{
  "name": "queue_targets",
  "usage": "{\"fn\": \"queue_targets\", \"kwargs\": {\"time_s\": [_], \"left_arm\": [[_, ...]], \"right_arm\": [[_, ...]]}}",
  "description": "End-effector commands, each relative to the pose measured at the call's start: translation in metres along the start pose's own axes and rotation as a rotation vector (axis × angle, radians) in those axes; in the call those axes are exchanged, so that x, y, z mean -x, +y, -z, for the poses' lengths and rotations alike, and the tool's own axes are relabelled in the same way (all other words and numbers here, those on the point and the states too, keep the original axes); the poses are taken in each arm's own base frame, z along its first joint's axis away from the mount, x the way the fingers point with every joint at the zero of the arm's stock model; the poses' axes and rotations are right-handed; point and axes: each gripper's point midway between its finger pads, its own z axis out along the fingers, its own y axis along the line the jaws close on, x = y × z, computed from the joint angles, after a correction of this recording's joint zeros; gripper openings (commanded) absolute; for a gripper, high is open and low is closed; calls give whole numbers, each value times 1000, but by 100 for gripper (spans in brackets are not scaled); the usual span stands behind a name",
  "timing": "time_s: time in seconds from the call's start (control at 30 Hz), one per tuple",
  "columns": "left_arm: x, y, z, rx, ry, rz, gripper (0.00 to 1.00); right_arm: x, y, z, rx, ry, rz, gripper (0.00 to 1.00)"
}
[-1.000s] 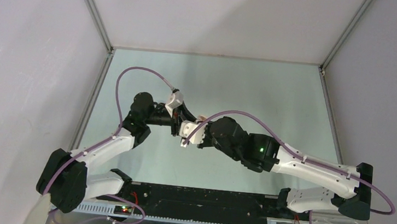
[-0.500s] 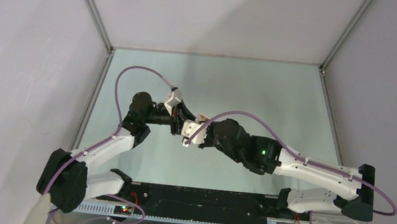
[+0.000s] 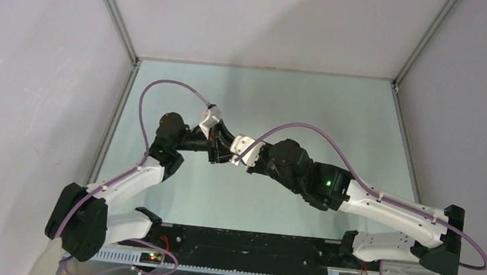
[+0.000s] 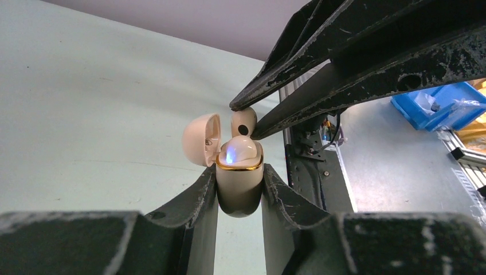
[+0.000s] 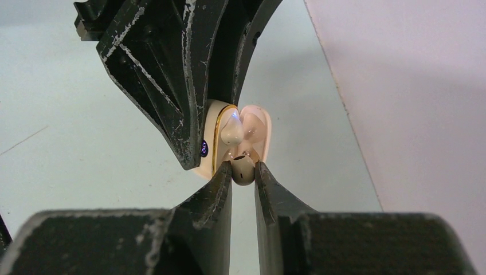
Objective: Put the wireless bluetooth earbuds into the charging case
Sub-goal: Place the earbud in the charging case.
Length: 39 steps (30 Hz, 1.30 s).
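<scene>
My left gripper [image 4: 239, 172] is shut on the beige charging case [image 4: 239, 189], gripping the sides of its lower body below the gold rim. The lid [image 4: 202, 139] hangs open to the left. One off-white earbud [image 4: 239, 150] sits in the case with a blue light glowing on it. My right gripper [image 5: 243, 167] is shut on a second off-white earbud [image 5: 243, 172], held right at the case's mouth [image 5: 220, 137] beside the seated earbud [image 5: 231, 130]. In the top view the two grippers [image 3: 221, 150] [image 3: 234, 155] meet mid-table and hide the case.
A black rail [image 3: 251, 243] with the arm bases runs along the near table edge. Enclosure walls and metal posts [image 3: 115, 10] ring the table. A blue bin [image 4: 435, 106] lies beyond the table's edge in the left wrist view.
The right wrist has moved away from the bases and slightly to the right. The left gripper shifted slightly away from the bases too. Both grips are unchanged.
</scene>
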Motion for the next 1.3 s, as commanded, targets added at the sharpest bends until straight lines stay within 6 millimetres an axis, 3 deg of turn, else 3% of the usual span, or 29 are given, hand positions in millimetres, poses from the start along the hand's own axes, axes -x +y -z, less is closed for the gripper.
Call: {"fn": "queue_targets", "kwargs": {"time_s": [0.0, 0.53, 0.7, 0.8, 0.97, 1.1, 1.27], "left_arm": [[18, -7, -1, -36, -38, -73, 4], [20, -2, 0, -11, -47, -48, 4], [22, 7, 2, 38, -58, -21, 3], [23, 10, 2, 53, -66, -11, 2], [22, 11, 2, 55, -68, -10, 2], [22, 11, 3, 54, -68, -16, 1], [22, 9, 3, 48, -67, -25, 1]], "right_arm": [[6, 0, 6, 19, -36, -71, 19], [20, 8, 7, 75, -49, -118, 20], [20, -4, 4, -9, -30, -160, 18], [21, -2, 2, 2, -25, -187, 18], [24, 5, 2, 40, -24, -197, 28], [27, 1, 6, 46, -38, -197, 40], [35, -9, 16, 56, -58, -221, 46]]}}
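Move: Just beyond the second earbud, still pinched in the right fingers, the charging case's empty slot lies about 1 cm left and 1 cm below the right hand; the seated first earbud is some 3 cm left, level fore and aft, and the open lid 2 cm ahead and 2 cm left. From the left hand, which holds the case, the second earbud is about 3 cm right and 1 cm up, with the lid 2 cm ahead and 1 cm right. Easing the second earbud down into the empty slot, the right hand shifts back barely half a centimetre and part-way forward again while its fingers tip down some 10 degrees in all; they then open, let go and slip back and left about 1 cm. The left hand keeps its pinch on the case, steady at first, then carries it forward about 1 cm, away from the opening fingers. ##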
